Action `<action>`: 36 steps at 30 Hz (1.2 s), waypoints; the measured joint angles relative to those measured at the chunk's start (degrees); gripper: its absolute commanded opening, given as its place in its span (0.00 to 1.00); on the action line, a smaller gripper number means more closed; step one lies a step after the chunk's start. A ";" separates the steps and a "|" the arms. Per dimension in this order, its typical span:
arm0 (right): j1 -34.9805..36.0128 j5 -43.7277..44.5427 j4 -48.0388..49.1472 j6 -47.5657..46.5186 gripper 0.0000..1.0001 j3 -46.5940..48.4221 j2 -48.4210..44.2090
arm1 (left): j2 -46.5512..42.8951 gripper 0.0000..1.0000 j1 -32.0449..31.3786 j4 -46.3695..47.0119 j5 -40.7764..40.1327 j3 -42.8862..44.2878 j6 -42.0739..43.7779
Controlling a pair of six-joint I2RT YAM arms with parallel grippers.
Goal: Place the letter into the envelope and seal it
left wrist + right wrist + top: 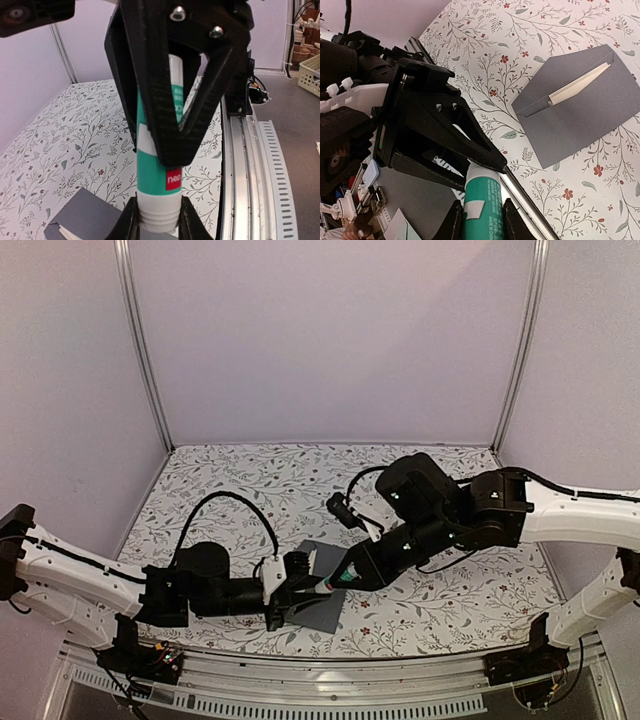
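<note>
The dark grey envelope [580, 117] lies flat on the floral cloth with its flap unfolded. A pale strip of the letter [577, 85] shows in its mouth; the rest is hidden inside. Both grippers hold one teal-and-white glue tube [336, 581] high above the envelope [322, 616]. My left gripper [159, 220] is shut on the tube's white ribbed cap end [159, 212]. My right gripper [482, 222] is shut on the teal body [482, 200]. In the left wrist view the right gripper's fingers [160, 110] clamp the tube higher up, and an envelope corner [85, 215] lies below.
The metal rail [250, 165] runs along the table's near edge. A beige basket [312, 75] stands off the table. Pale walls close the back and sides. The floral cloth [260, 480] stretches behind the arms.
</note>
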 measured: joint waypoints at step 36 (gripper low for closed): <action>-2.03 -0.98 -1.14 -0.92 0.00 2.34 -5.88 | -1.75 0.00 0.55 9.79 -1.03 0.33 1.55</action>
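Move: The glue stick is already pinched at both ends: its middle is about 3 cm to the right of and 2 cm above the left hand, and 3 cm to the left of and 2 cm below the right. The envelope lies on the table some 12 cm ahead of the left hand, nearly in line and 17 cm down; from the right hand it is 12 cm ahead, 7 cm left and 20 cm down. The glue stick is carried upward between the two hands, about 5.5 cm, the rise slackening midway and then quickening again. The left fingers keep hold of the cap end as they tilt up some 10 degrees; the right fingers keep the body, tip up less, and ease about 1.5 cm to the right, away from the left hand. ##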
